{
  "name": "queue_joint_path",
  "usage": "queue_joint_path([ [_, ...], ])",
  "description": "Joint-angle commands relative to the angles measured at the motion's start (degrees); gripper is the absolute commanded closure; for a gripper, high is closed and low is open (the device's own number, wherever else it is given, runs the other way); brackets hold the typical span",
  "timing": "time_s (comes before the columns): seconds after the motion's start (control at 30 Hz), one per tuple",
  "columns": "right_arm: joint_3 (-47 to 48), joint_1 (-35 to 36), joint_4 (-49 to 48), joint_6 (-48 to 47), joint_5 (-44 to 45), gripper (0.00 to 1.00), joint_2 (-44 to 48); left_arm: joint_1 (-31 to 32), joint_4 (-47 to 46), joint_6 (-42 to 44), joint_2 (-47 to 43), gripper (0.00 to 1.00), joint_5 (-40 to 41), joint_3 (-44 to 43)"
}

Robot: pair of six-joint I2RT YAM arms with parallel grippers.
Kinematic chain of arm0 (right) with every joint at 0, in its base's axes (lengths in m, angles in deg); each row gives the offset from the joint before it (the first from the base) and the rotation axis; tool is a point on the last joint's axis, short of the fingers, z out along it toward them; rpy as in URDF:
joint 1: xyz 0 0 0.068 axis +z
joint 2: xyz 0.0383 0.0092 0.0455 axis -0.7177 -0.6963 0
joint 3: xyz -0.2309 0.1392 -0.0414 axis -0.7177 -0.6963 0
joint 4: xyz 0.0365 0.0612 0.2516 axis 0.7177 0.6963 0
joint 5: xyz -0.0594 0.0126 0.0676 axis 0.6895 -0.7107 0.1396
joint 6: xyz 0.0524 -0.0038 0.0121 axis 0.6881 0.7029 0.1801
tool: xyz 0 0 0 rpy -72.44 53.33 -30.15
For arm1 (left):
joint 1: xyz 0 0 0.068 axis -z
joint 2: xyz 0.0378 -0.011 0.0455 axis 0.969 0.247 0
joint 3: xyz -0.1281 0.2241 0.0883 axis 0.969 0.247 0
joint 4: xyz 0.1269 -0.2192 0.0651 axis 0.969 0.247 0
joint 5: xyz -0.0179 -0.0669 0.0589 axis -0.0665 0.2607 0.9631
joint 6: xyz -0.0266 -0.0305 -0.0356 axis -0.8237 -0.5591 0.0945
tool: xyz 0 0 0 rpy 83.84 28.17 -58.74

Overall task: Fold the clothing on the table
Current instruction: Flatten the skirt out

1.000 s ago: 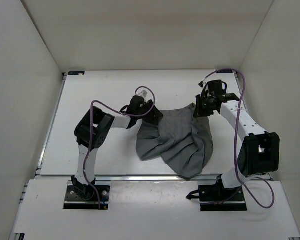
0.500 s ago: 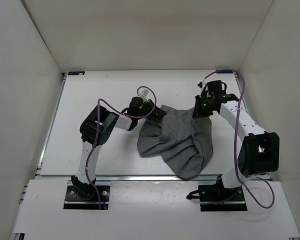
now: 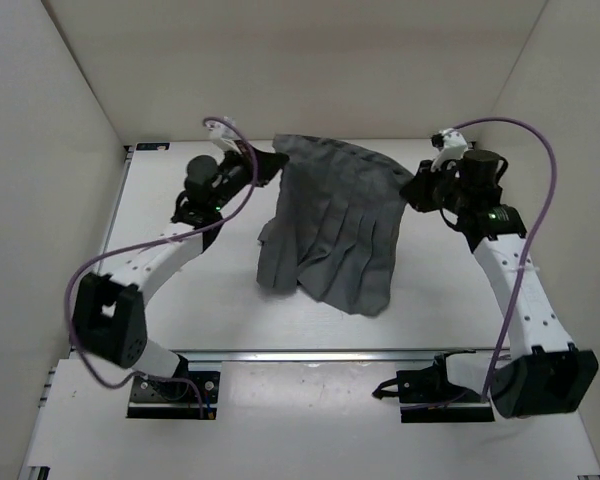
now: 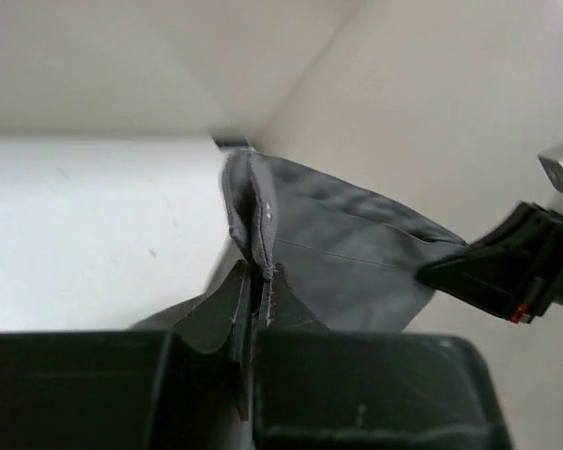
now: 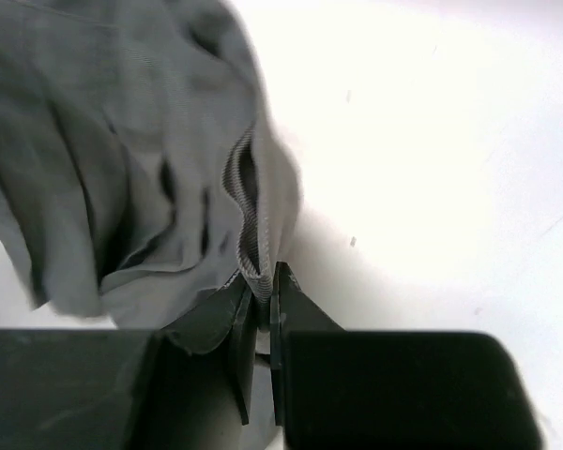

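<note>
The dark grey clothing [image 3: 330, 225] hangs in pleats between both arms, raised above the white table [image 3: 170, 290], its lower hem near the table's front. My left gripper [image 3: 273, 163] is shut on its upper left corner; in the left wrist view the fabric edge [image 4: 253, 211] stands pinched between the jaws of the left gripper [image 4: 259, 279]. My right gripper [image 3: 417, 190] is shut on the upper right corner; in the right wrist view a ribbed hem [image 5: 246, 225] runs down into the right gripper [image 5: 261, 286], the clothing [image 5: 94, 159] bunching to the left.
White walls enclose the table on three sides. Metal rails run along the table's left edge [image 3: 98, 265] and front edge [image 3: 310, 353]. Purple cables loop over both arms. The right gripper [image 4: 507, 272] shows at the right of the left wrist view.
The left gripper shut on the clothing's corner. Both arms then rose and spread apart, lifting the crumpled clothing off the table so it now hangs stretched between them.
</note>
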Motion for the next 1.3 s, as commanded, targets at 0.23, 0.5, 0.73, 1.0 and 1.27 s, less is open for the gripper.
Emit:
queue_joint_path([
  [0.23,2.87,-2.34,-4.95,0.55,-5.68,1.0,13.34,-4.08,13.6,8.7,-28.37,1.0,4.66,5.89],
  [0.5,7.71,0.21,-5.02,3.28,-9.64,1.0,9.5,-4.7,26.51,11.95,-31.21,1.0,5.27,2.55],
  [0.73,15.59,6.54,-4.6,-1.64,-2.79,1.0,-5.97,-7.69,30.57,16.69,-20.16,1.0,3.86,-1.48],
  [1.0,39.67,1.8,1.29,-6.82,-1.12,1.0,-22.58,-11.02,32.5,22.59,-5.99,1.0,4.39,-21.87],
  [1.27,29.64,1.35,-2.12,-7.61,-2.8,0.99,-15.23,-9.89,26.54,22.59,-14.41,1.0,6.15,-11.03],
])
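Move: Each hand already pinches an end of the skirt's raised top edge. The skirt's middle hangs about 10 cm back, 10 to the right and 14 below the left hand; from the right hand it is some 5 back, 14 left and 12 below. Its hem hangs low over the table, roughly 19 cm back, 10 right and 27 below the left hand, and 13 back, 14 left and 24 below the right. Both hands, still pinching, whip the skirt up-and-back about 12 cm, forward-down, then up, the left drawing leftward. ##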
